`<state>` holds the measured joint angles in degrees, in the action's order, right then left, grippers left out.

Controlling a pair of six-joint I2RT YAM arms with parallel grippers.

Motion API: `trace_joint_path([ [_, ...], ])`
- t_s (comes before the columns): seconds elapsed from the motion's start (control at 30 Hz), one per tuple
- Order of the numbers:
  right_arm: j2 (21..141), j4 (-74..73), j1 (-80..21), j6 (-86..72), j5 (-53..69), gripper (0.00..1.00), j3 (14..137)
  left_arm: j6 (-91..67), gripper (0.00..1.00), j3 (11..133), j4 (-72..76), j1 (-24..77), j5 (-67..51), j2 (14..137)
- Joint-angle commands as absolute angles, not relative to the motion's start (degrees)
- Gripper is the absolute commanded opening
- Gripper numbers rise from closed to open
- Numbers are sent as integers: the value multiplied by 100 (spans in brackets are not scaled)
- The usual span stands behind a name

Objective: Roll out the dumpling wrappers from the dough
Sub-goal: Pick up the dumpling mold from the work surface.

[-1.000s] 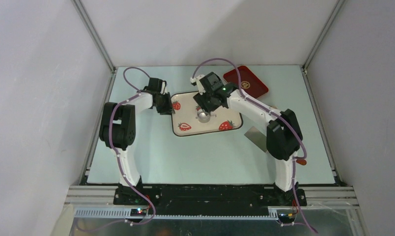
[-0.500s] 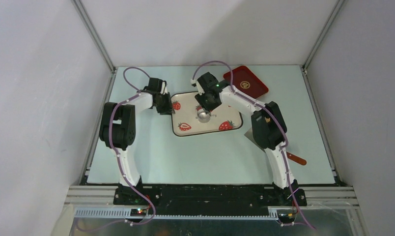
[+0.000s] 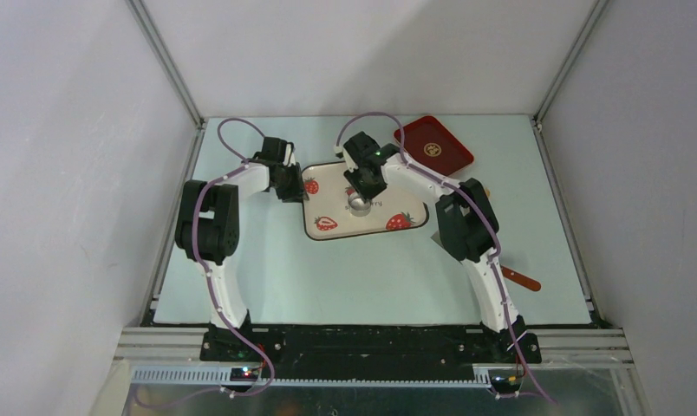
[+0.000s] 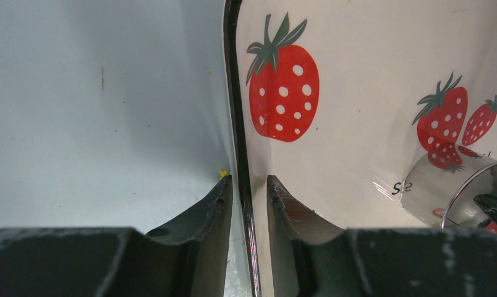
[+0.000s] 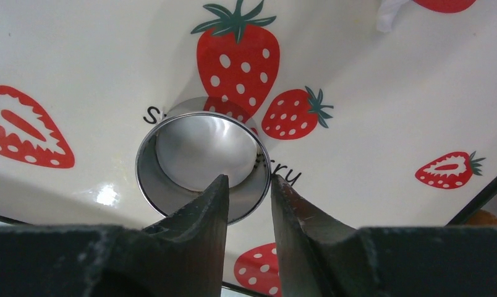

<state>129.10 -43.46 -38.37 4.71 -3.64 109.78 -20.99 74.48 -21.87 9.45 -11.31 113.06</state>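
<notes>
A cream tray printed with strawberries [image 3: 362, 228] lies at the table's middle back. On it stands a small silvery round cup [image 3: 359, 205]. My right gripper [image 3: 360, 192] reaches down onto the cup. In the right wrist view one of its fingers is inside the cup [image 5: 199, 148] and the other just outside, closing on the near wall [image 5: 246, 179]. My left gripper [image 3: 293, 186] is part open over the tray's left rim, one finger on each side of it [image 4: 246, 180]. A small white bit of dough [image 5: 388, 13] lies on the tray at the frame's top edge. No dumpling wrappers show.
A dark red tray [image 3: 433, 145] sits at the back right. A tool with an orange-red handle [image 3: 523, 279] lies on the table beside the right arm. The cup [image 4: 444, 192] also shows at the right of the left wrist view.
The right arm's elbow has swung in toward the tray. Its jaws have narrowed around the cup's wall. The left arm, tray and cup have not moved.
</notes>
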Motion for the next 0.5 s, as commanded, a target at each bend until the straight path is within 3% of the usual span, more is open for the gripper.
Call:
trace_joint_path([
  [0.0,12951,-4409,-3815,459,-368,33,11274,-2057,33,7426,-2404,915,-1008,11391],
  [0.27,12976,-4500,-3816,431,-345,1,11412,-2057,33,7427,-2408,914,-1009,11395],
  [0.47,12860,-4641,-3795,431,-336,0,11557,-2052,33,7426,-2407,917,-1008,11391],
])
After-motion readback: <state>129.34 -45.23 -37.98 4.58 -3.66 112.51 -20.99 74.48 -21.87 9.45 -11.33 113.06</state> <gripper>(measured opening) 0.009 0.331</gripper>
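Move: The mold's middle lies some 3 cm to the right hand's left, straight level fore and aft, and 2 cm below, with the near-right part of its rim standing between the open fingers. The strawberry tray under it is centred about below this hand, 5 cm down; the red tray is roughly 15 cm ahead and 15 cm to the right. From the left hand the mold is about 14 cm to the right, 1 cm back. Closing from about a third open to shut, the right fingers pinch the mold's rim on its right side, one finger inside the wall and one outside. They hardly travel while shutting; the hand then eases up about 1 cm in all, creeping half a centimetre forward, the wrist keeping its downward slant. ##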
